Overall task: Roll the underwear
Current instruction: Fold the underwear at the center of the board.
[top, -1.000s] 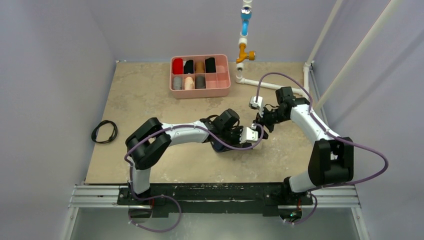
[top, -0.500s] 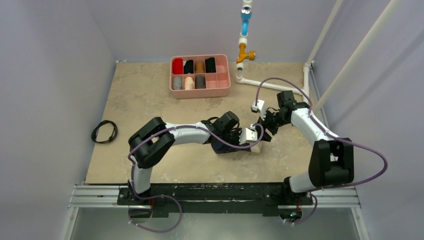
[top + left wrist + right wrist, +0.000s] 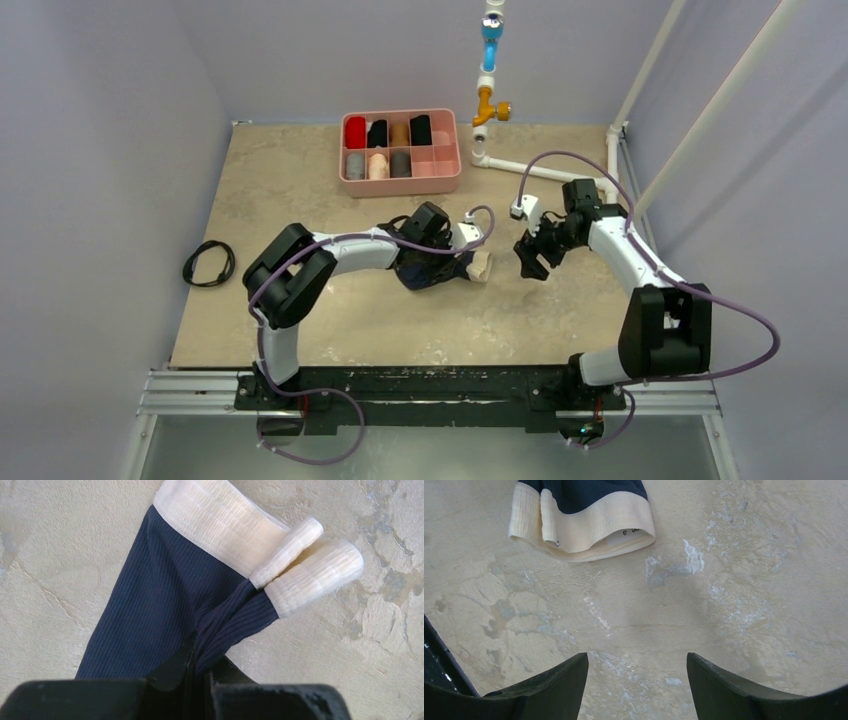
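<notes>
The underwear point(image 3: 446, 270) is navy blue with a cream band point(image 3: 481, 265) and lies mid-table, partly folded. In the left wrist view the underwear point(image 3: 150, 605) stretches away from me, its cream band point(image 3: 225, 525) doubled over at the far end. My left gripper point(image 3: 200, 655) is shut on a bunched fold of the navy fabric; from above the left gripper point(image 3: 432, 268) sits over the cloth. My right gripper point(image 3: 530, 262) hovers just right of the band, open, with nothing between its fingers. In its own view the right gripper point(image 3: 637, 662) faces bare table, with the underwear point(image 3: 579, 515) ahead of it.
A pink tray point(image 3: 447, 170) of rolled fabrics stands at the back centre. A black cable loop point(image 3: 209, 263) lies near the left table edge. White pipes point(image 3: 520, 168) with a coloured fitting run along the back right.
My left arm has drawn the underwear back and to the left. The right gripper, close against the garment before, now stands apart from it to the right, still open.
</notes>
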`<state>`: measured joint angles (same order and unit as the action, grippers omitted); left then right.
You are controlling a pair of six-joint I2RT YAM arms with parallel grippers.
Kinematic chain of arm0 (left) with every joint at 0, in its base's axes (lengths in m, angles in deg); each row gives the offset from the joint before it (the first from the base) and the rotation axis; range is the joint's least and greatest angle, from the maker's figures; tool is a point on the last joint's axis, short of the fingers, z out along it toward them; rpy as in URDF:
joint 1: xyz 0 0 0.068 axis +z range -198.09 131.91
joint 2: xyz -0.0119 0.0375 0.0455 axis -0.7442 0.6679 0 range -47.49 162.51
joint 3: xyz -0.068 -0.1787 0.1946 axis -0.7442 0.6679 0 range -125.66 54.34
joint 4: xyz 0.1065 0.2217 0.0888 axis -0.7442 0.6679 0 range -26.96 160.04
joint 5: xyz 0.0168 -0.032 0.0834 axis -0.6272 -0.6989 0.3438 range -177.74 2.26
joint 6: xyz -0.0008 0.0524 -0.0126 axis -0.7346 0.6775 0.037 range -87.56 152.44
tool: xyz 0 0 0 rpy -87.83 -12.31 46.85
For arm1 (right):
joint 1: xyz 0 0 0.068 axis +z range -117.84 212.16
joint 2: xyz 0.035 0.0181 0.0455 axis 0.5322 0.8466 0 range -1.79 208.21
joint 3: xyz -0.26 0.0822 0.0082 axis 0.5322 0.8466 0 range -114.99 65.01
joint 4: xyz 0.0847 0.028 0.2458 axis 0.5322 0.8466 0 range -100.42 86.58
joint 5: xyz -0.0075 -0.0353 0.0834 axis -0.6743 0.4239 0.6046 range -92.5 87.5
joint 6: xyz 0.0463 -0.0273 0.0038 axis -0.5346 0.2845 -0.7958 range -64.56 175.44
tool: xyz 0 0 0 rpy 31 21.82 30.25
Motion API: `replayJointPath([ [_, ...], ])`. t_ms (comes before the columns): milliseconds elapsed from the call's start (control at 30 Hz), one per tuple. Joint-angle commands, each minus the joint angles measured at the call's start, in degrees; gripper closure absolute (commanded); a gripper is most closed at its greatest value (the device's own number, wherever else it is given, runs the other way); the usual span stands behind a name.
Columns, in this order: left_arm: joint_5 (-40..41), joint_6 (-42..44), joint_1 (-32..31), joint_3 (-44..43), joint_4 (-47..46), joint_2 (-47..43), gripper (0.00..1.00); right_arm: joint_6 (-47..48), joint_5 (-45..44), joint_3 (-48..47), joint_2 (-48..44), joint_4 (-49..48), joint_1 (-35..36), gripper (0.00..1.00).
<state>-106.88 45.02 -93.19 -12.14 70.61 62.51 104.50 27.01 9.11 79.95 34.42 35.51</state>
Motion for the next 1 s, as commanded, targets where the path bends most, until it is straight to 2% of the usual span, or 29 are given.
replayJointPath([
  [0, -0.5, -1.0, 1.0, 2.3, 1.9, -2.5, 1.00, 2.0, 5.1, -2.2, -1.1, 1.7, 0.1, 0.28],
  [300, -13.8, -0.5, 5.6, 2.2, 6.3, -4.0, 1.00, 5.8, 19.2, -2.5, 4.6, 0.6, 2.4, 0.26],
  [500, -18.2, -1.1, 7.6, -0.4, 9.3, -1.7, 1.00, 2.3, 23.2, 0.4, 4.1, -8.5, 6.9, 0.27],
  [700, -21.0, -1.5, 9.1, -4.0, 11.9, 0.5, 1.00, -1.9, 22.7, 5.4, 1.2, -18.7, 11.5, 0.26],
  [967, -23.8, -1.6, 9.4, -5.6, 13.4, 2.9, 1.00, -1.0, 19.5, 9.5, 1.4, -26.4, 15.4, 0.26],
])
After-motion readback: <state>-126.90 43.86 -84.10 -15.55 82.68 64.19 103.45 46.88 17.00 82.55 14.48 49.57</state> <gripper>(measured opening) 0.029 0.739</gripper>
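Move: The cream waistband of the folded underwear lies about 13 cm to the right hand's left, 1 cm back and some 6 cm lower. The left hand already pinches the navy cloth; from it the waistband is about 7 cm right, level fore and aft, the loose navy body some 8 cm left and 1 cm back, and the pink box about 34 cm ahead and 13 cm left. Right hand, open, swings about 12 cm left towards the waistband while the left draws the pinched underwear leftward. ##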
